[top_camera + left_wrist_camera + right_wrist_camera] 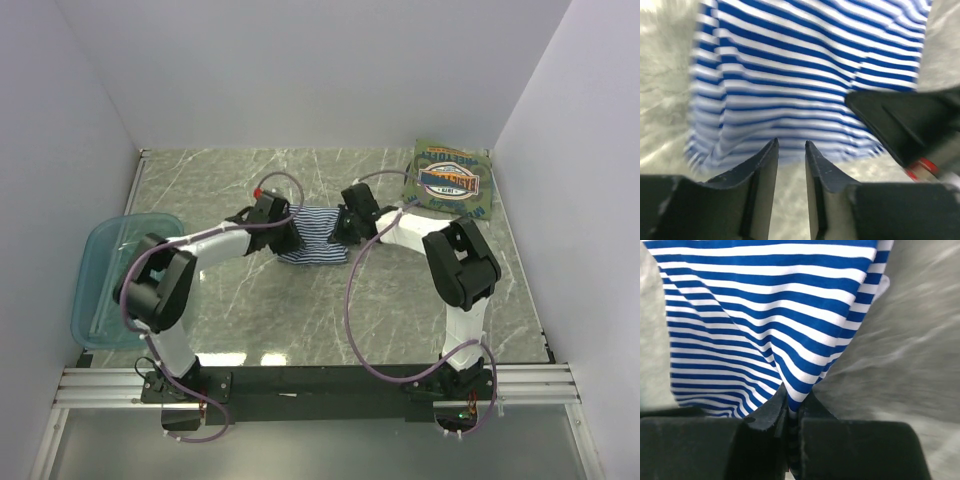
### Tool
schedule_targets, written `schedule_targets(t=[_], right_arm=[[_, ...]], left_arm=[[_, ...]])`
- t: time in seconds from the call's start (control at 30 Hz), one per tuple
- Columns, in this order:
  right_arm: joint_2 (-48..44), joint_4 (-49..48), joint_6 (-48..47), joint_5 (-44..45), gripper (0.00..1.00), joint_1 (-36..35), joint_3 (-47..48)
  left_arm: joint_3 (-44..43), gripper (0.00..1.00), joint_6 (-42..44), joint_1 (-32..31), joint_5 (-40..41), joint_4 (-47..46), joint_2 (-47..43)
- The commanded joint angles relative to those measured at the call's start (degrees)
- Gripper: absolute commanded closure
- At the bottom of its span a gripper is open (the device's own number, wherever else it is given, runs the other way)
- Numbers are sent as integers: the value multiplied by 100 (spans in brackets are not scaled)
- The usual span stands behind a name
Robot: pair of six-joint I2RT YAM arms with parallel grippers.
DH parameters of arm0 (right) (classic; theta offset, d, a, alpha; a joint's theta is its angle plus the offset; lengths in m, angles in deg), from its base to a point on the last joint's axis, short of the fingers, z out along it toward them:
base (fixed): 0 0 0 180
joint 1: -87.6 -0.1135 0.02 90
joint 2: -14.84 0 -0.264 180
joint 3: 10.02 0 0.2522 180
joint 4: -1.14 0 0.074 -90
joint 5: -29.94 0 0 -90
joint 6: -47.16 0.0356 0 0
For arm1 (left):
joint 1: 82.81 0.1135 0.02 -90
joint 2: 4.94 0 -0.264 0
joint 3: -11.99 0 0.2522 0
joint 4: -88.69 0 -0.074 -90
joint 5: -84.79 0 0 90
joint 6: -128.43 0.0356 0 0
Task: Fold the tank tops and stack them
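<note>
The navy-and-white striped tank top lies folded in a small rectangle on the marble table between my two grippers. My right gripper is shut on a raised fold of the striped tank top, and the cloth is pinched between its fingers at the right gripper. My left gripper stands at the top's left edge. In the left wrist view the left gripper is open by a narrow gap, with only table showing between its fingers and the striped cloth just beyond the tips. The olive-green tank top with its oval print lies flat at the back right.
A translucent teal tub sits at the table's left edge beside the left arm. White walls close in the table on three sides. The right arm's black body shows close by in the left wrist view.
</note>
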Motion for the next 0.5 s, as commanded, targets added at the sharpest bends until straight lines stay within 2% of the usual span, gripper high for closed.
schedule_targets(t=[0.0, 0.17, 0.3, 0.47], right_arm=[[-265, 1177, -941, 1256, 100, 42, 687], [-195, 1874, -1865, 2258, 100, 165, 1541], [103, 2347, -2901, 3153, 100, 323, 2497], [587, 2472, -3773, 3806, 100, 613, 3378]], left_arm=[[-900, 65, 277, 14, 443, 895, -845], [-947, 64, 435, 58, 418, 1318, -1689], [-527, 64, 576, 75, 322, 1424, -2181], [19, 65, 804, 75, 198, 1503, -2753]])
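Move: The right hand already pinches the folded striped tank top by its right edge, whose middle lies about 6 cm to the left and 2 cm ahead. The green stack it is headed for sits some 24 cm to the right and 15 cm ahead, about level with the fingers. From the empty left hand, the green stack lies roughly 35 cm right and 15 cm ahead, slightly below. Right hand carries its pinched top about 10 cm forward, right and up towards the stack; left rises 16 cm. ##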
